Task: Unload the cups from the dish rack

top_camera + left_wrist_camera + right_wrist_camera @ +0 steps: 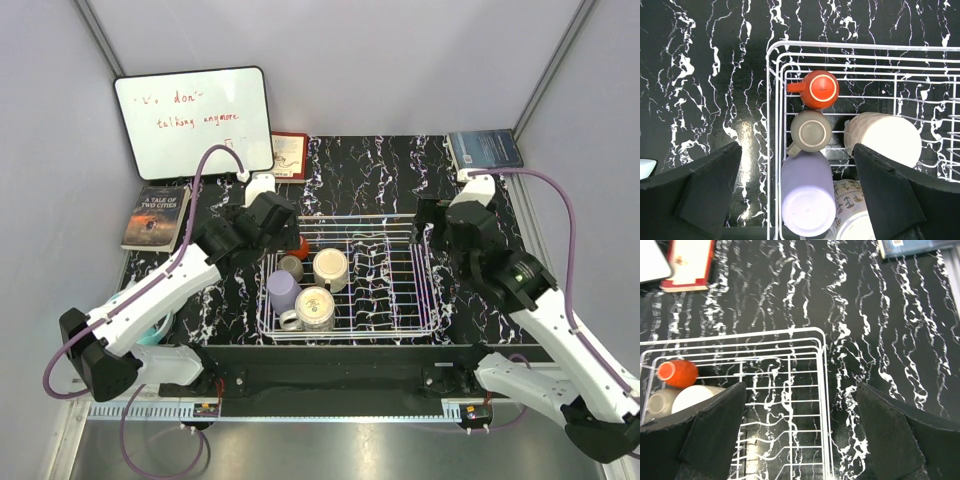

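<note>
The white wire dish rack (400, 292) sits mid-table with all its cups in the left half. In the top view these are an orange cup (301, 243), a grey-brown cup (291, 266), a cream mug (331, 268), a lavender tumbler (282, 291) and a patterned mug (316, 308). My left gripper (262, 222) hovers open above the rack's far-left corner. Its wrist view looks down on the orange cup (819, 89), grey-brown cup (811, 130), tumbler (807, 197) and cream mug (883, 138). My right gripper (440, 225) hangs open over the rack's far-right corner (822, 390), holding nothing.
A whiteboard (195, 120) leans at the back left, with a red booklet (289, 155) beside it. A paperback (157, 215) lies at the left edge and a blue book (484, 149) at the back right. Grey walls close in on three sides.
</note>
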Controlling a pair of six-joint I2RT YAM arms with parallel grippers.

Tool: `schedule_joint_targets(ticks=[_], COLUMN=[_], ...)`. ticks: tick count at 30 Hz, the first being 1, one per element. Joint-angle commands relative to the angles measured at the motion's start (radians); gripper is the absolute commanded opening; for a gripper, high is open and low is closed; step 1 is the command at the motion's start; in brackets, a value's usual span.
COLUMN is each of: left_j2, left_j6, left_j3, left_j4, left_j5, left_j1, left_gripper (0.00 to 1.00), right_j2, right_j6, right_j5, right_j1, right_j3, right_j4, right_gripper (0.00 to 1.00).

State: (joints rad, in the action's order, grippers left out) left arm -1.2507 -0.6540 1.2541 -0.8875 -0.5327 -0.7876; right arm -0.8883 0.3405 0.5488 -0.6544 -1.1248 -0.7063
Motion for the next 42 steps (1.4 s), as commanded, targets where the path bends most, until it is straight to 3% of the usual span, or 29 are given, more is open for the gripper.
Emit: schedule_joint_targets(ticks=[1,6,12,17,42], left_j2=[0.022,0.031,0.051,0.068,0.022], left_j6=[0.008,0.034,-0.045,-0.082,-0.21], left_j3=[0.021,-0.002,-0.07,-0.084,-0.194], left_j4=[0.047,0.058,0.061,0.038,-0.016], left_j5=[-0.085,-0.007,0.085,0.161,0.183], left_j1=[-0.013,-0.013,-0.013,-0.019,-0.088], left_gripper=[0.99,0.99,0.99,0.99,0.98], right_j2=[-0.041,0.057,0.045,-0.098,-0.118], right_j6=[0.047,0.003,0.035,0.046,0.089], right_j5=[0.051,-0.074,-0.078,-0.061,-0.067], right_j1=[-0.004,-0.005,-0.005,-0.005,-0.005], right_j3=[-0.061,0.011,0.017,-0.065,-0.003], right_j4=[-0.036,0.076,0.073,-0.056,-0.051], right_gripper=[1.0,1.0,1.0,1.0,1.0])
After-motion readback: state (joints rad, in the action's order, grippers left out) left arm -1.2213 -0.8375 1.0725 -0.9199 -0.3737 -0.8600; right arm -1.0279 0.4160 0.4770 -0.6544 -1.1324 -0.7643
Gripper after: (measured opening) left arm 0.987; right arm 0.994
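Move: The purple cup lies about 7 cm back of my open left hand, nearly in line with it sideways (some 1 cm right) and about 15 cm below. The grey cup is 6 cm farther out than the purple one and 1 cm to its right. The cream mug stands 11 cm right of the purple cup and 6 cm farther out, the flowered mug 7 cm right and 4 cm nearer me. From my right hand the purple cup is some 33 cm left, 7 cm back and 22 cm down. I draw my left hand down and back, about 7 cm lower and 6 cm nearer me, from beyond the grey cup in towards the purple cup, fingers wide open and tipping some 15 degrees steeper, touching nothing. My right hand, also open, wavers slightly, then sinks about 5 cm and edges left towards the rack's empty right part, tipping down too. ##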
